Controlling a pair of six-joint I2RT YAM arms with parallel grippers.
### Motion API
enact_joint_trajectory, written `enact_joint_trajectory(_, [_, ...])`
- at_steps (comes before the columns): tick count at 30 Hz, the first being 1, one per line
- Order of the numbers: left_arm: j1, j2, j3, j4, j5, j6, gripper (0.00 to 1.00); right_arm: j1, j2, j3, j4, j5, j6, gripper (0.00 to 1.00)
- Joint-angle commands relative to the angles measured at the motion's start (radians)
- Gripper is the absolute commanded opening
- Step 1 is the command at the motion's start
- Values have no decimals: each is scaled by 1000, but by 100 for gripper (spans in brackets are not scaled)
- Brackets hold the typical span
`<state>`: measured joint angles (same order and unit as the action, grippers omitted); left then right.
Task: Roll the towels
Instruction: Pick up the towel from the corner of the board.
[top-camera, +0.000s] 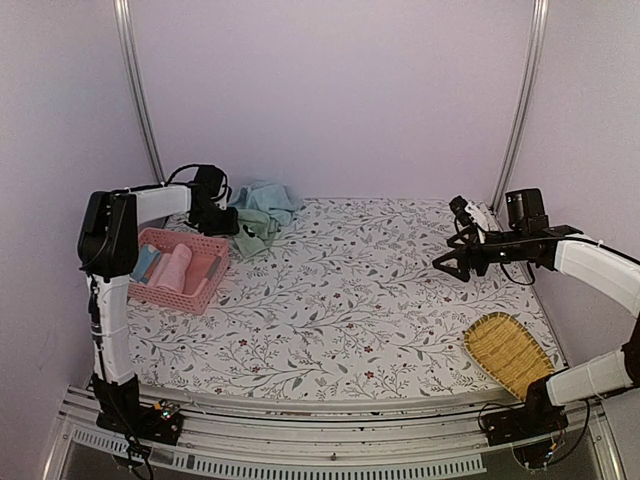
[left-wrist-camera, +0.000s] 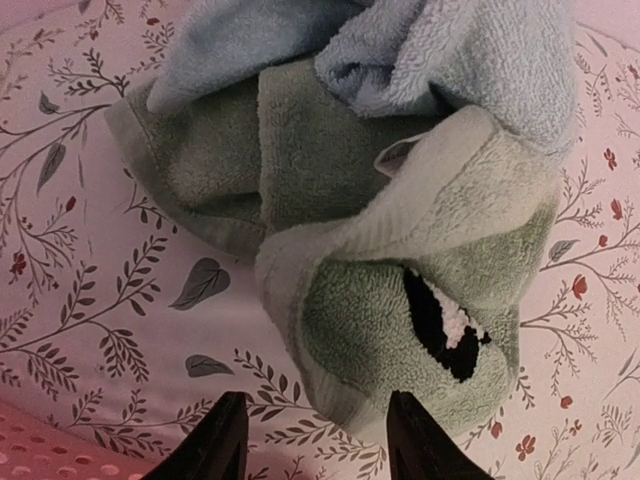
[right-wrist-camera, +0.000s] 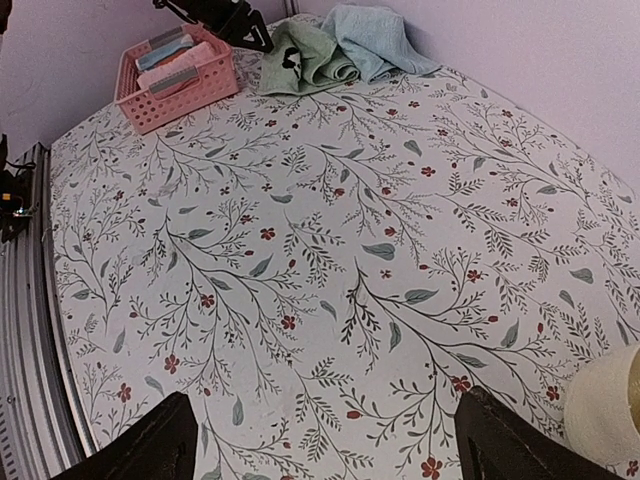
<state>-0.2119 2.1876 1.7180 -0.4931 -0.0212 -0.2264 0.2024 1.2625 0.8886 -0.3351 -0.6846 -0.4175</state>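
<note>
Two towels lie bunched together at the table's back left. The pale green towel (top-camera: 257, 233) (left-wrist-camera: 420, 300) (right-wrist-camera: 305, 57) is crumpled, with the light blue towel (top-camera: 268, 198) (left-wrist-camera: 400, 50) (right-wrist-camera: 378, 38) heaped against its far side. My left gripper (top-camera: 234, 226) (left-wrist-camera: 322, 440) hangs just short of the green towel's near corner. Its fingers are apart and hold nothing. Over the table's right side, far from the towels, my right gripper (top-camera: 450, 263) (right-wrist-camera: 332, 450) stands wide open above bare cloth.
A pink lattice basket (top-camera: 150, 291) (right-wrist-camera: 150, 105) holding rolled cloths sits left of the towels, close under the left arm. A woven bamboo tray (top-camera: 508, 352) lies at the front right. A cream rounded object (right-wrist-camera: 605, 410) shows beside the right gripper. Walls close the back.
</note>
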Motion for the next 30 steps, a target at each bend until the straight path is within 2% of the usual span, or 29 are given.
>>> enact_joint_trajectory(1, [2,33,65,-18,3,2,48,0,5,7,10,5,-16,91])
enact_joint_trajectory(6, [2,71,124,-7,-13,-15,43,0,1,5,10,18,-23,91])
enact_joint_trajectory(14, [3,116,215,-9,-31,-7,26,0,4,3,7,42,-34,91])
enact_joint_trajectory(17, [2,118,229,-15,-27,7,15,0,6,3,5,49,-38,91])
enact_joint_trajectory(19, [2,115,238,-24,-24,18,0,0,6,3,4,51,-39,91])
enact_joint_trajectory(23, [-3,40,242,-27,-31,36,0,0,6,3,4,54,-43,90])
enact_joint_trajectory(30, [-56,-284,337,11,-44,91,0,1,22,7,2,56,-46,90])
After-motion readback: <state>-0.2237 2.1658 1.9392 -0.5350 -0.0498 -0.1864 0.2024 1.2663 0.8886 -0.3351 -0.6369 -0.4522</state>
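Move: Just beyond and slightly right of the left fingers lies the green towel, its middle about 6 cm ahead, 3 cm right and 3 cm below, with its raised fold nearest the fingertips. The blue towel lies partly over its far side, some 13 cm ahead of the left hand and 6 cm right; the pink basket is about 12 cm back and 10 cm left. From the right hand the green towel lies roughly 29 cm ahead, 33 cm left and 16 cm down. Reaching forward about 4.5 cm and rising slightly over the green towel, the left hand closes its half-open fingers fully and pinches the near fold. It then lifts quickly, ending close to 10 cm above its starting height, easing back a touch while the fingertips tilt up some 10 degrees. ##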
